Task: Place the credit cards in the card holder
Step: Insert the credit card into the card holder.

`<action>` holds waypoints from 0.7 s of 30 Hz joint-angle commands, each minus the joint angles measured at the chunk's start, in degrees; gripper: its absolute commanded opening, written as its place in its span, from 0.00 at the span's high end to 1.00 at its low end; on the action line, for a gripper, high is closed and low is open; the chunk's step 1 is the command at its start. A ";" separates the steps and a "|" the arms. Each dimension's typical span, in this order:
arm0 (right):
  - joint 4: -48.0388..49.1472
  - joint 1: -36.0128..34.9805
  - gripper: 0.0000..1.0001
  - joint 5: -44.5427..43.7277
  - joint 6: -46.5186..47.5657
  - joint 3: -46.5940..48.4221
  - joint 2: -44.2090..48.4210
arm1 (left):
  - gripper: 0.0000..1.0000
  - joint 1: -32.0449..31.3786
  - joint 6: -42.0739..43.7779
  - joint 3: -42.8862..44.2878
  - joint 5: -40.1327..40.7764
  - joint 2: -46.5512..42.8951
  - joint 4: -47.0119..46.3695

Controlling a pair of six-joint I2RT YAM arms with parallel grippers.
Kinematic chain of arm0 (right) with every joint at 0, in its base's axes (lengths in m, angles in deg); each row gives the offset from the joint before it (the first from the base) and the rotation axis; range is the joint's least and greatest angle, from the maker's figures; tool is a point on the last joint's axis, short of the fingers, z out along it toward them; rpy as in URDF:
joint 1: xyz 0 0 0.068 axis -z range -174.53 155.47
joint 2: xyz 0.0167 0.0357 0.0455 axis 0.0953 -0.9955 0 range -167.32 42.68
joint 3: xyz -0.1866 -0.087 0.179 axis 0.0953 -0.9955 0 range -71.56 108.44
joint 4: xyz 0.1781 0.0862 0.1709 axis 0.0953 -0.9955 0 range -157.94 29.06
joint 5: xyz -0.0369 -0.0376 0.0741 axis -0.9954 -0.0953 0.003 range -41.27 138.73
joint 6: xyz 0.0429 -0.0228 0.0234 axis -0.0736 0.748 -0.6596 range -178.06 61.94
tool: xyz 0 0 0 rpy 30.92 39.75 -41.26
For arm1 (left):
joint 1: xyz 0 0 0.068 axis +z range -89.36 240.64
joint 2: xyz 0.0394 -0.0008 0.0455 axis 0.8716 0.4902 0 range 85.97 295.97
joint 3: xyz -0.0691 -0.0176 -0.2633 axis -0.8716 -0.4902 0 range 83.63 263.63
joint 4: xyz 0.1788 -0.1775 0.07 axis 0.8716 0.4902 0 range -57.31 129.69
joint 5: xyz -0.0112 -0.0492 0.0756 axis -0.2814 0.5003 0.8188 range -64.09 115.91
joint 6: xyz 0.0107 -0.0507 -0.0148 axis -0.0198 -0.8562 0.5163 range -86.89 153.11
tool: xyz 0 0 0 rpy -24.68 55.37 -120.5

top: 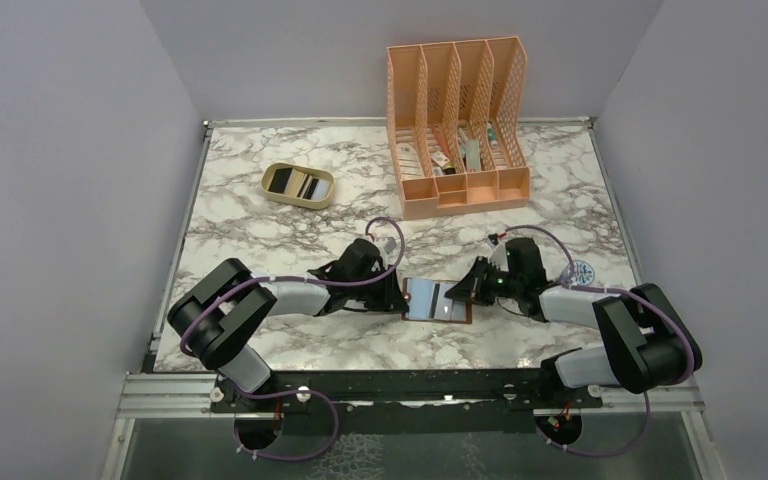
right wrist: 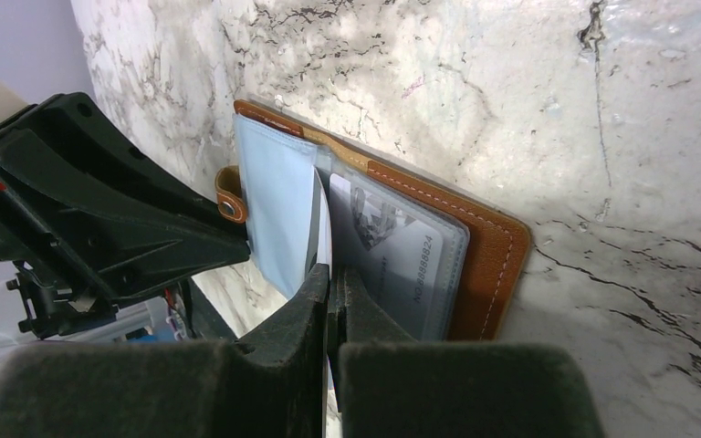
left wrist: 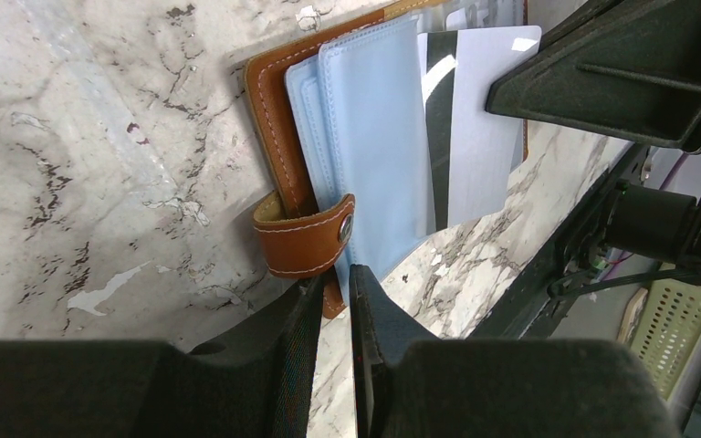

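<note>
The brown leather card holder (top: 437, 300) lies open on the marble table between both grippers. My left gripper (left wrist: 335, 274) is shut on its near edge, just below the snap tab (left wrist: 306, 242), and pins the leather cover and a pale blue pocket leaf (left wrist: 370, 137). My right gripper (right wrist: 330, 272) is shut on a white credit card (left wrist: 486, 128) with a black stripe. That card (right wrist: 325, 228) stands edge-on between the blue leaf (right wrist: 277, 205) and a clear pocket holding another card (right wrist: 400, 255). More credit cards (top: 305, 184) lie in the beige tray.
The beige oval tray (top: 270, 190) sits at the back left. A tall peach mesh organiser (top: 460, 125) stands at the back right. The two grippers (top: 403, 297) (top: 463, 292) face each other closely over the wallet. Grey walls enclose the table.
</note>
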 commanded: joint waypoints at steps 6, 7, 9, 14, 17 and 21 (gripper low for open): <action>-1.01 -0.07 0.98 3.51 3.90 1.12 -4.77 | 0.78 -1.57 1.46 -1.36 3.42 2.90 8.41; -1.12 -0.07 0.97 3.94 4.63 1.60 -5.39 | 0.78 -1.57 1.51 -1.41 3.46 2.87 8.47; -1.60 -0.09 0.95 4.00 5.41 2.34 -6.25 | 0.78 -1.56 1.63 -1.30 3.50 2.89 8.76; -7.18 -0.07 0.81 1.30 7.85 4.64 -5.67 | 0.78 -1.65 1.72 -1.25 3.51 2.85 8.96; -14.09 -0.13 0.70 -2.81 9.58 7.37 -3.44 | 0.78 -1.72 1.59 -1.20 3.56 2.27 8.97; -21.01 -0.12 0.56 -8.20 10.01 9.91 -0.11 | 0.78 -1.83 1.20 -1.59 3.93 1.51 9.02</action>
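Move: The card is already pinched near its right edge in my right hand. The clear blue sleeve in the card holder's left half lies about 6 cm to this hand's left, 1 cm back and 1 cm below. The filled right-hand sleeve sits about 2 cm right and 2 cm back, and the leather snap strap 10 cm left, level fore and aft. From my left hand, the left-half sleeve is roughly 4 cm right, 1 cm ahead. With my right hand I slide the card some 1 cm left and slightly forward, farther into the left-half sleeve, turning about 5 degrees counter-clockwise. Then I open my fingers to over a third and ease back forward, up and a little right by about 1 cm. My left hand keeps steadying the holder beside its strap. ##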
